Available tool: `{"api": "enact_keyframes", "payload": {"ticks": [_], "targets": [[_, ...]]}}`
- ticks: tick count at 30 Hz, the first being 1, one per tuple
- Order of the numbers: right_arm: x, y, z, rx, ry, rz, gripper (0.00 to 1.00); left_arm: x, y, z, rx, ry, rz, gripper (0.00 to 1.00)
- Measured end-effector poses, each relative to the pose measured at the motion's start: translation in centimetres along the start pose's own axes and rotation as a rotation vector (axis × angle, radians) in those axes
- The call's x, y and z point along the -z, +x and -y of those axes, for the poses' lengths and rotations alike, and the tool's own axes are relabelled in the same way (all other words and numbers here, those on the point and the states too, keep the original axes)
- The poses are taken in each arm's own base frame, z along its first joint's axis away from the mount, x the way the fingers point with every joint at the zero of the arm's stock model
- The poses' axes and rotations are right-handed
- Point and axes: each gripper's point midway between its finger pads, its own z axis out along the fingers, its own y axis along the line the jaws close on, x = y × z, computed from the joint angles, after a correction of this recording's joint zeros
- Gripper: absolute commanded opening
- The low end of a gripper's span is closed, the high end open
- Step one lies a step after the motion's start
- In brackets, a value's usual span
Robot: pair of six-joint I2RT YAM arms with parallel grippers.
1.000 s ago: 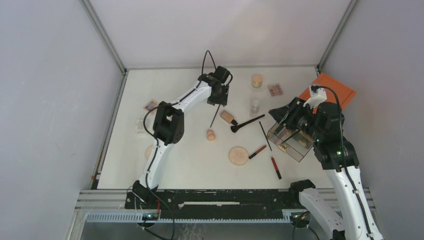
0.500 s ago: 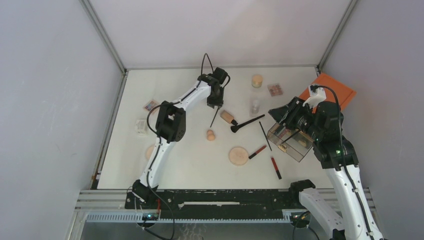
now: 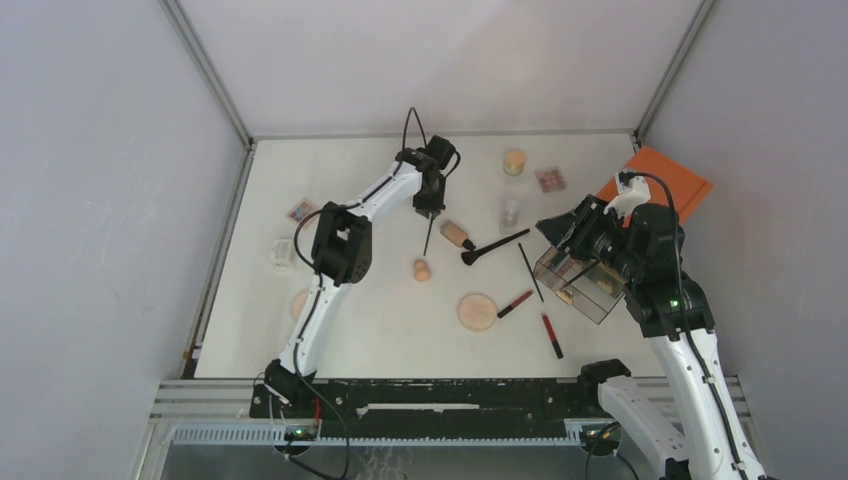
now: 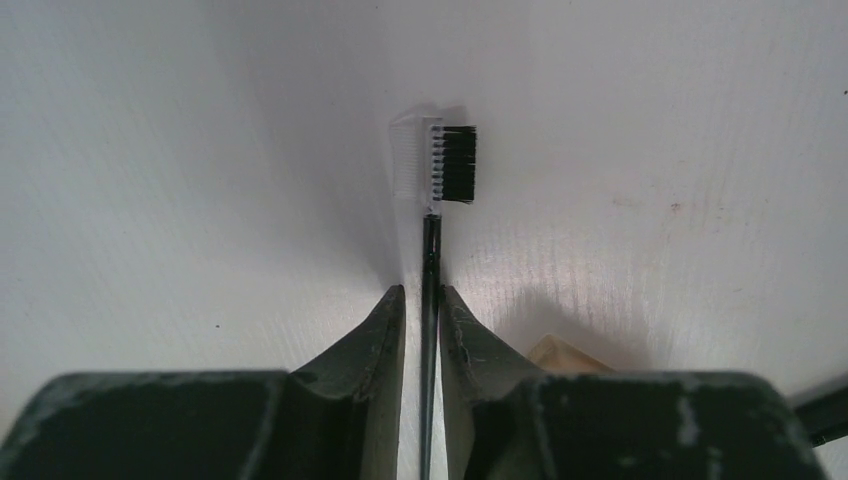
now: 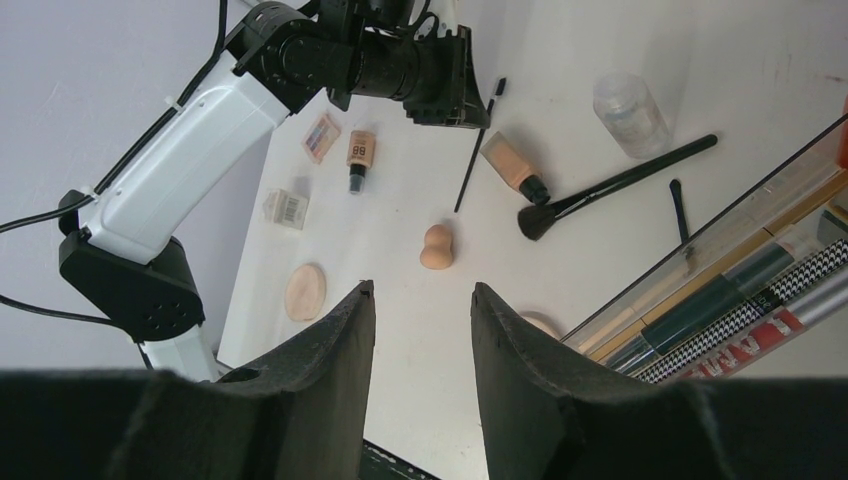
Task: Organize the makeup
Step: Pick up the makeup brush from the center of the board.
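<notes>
My left gripper is down on the table at the back middle. Its jaws are open only a sliver, one either side of the thin handle of a black brow brush with a small comb head. Thin gaps still show beside the handle. The brush lies flat. Other makeup lies nearby: a peach bottle, a large black brush, a beige sponge, a tan disc and red pencils. My right gripper hangs open and empty above the table.
A clear drawer box holding pencils sits under the right arm, with an orange lid behind it. A clear jar, a tan jar and a palette stand at the back. Another palette and a small white box lie at the left.
The left jaws have narrowed from half open to a sliver around the brush handle, and the gripper has settled slightly lower. The right arm has not moved.
</notes>
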Motion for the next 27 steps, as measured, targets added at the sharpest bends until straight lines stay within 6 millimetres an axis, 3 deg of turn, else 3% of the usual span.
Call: {"api": "enact_keyframes", "payload": {"ticks": [6, 9, 19, 23, 27], "targets": [[0.1, 0.0, -0.1, 0.001, -0.002, 0.003, 0.48, 0.0, 0.0, -0.2, 0.009, -0.015, 0.001, 0.12], [0.2, -0.1, -0.1, 0.003, -0.005, 0.007, 0.48, 0.0, 0.1, -0.3, 0.013, -0.019, 0.000, 0.01], [0.6, -0.2, -0.4, 0.007, -0.014, 0.020, 0.48, 0.2, -0.2, 0.4, 0.034, 0.043, 0.020, 0.00], [0.9, -0.3, -0.5, 0.010, -0.020, 0.029, 0.48, 1.7, -0.5, 0.4, 0.041, 0.063, 0.050, 0.00], [1.2, -0.4, -0.7, 0.014, -0.026, 0.038, 0.48, 5.5, -3.3, 1.0, 0.053, 0.106, 0.155, 0.00]]}}
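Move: The makeup brush lies flat on the board between the left hand's open fingertips, which straddle its stem just below the bristles; its middle is about 4 cm back and 1 cm to the left, at fingertip height. The foundation bottle lies some 6 cm back and 6 cm right of that hand, and the egg sponge 15 cm back and 3 cm left. From the right hand, the brush's middle lies roughly 18 cm ahead, 19 cm left and 28 cm below. The brush's stem is pinched just below the bristles as the left fingers, nearly in place, close from a narrow gap until shut around it. Still gripping, the left hand then lifts it about 6 cm, slowly at first and then faster, straight up off the board, the fingertips swinging some 10 degrees forward and to the right. ##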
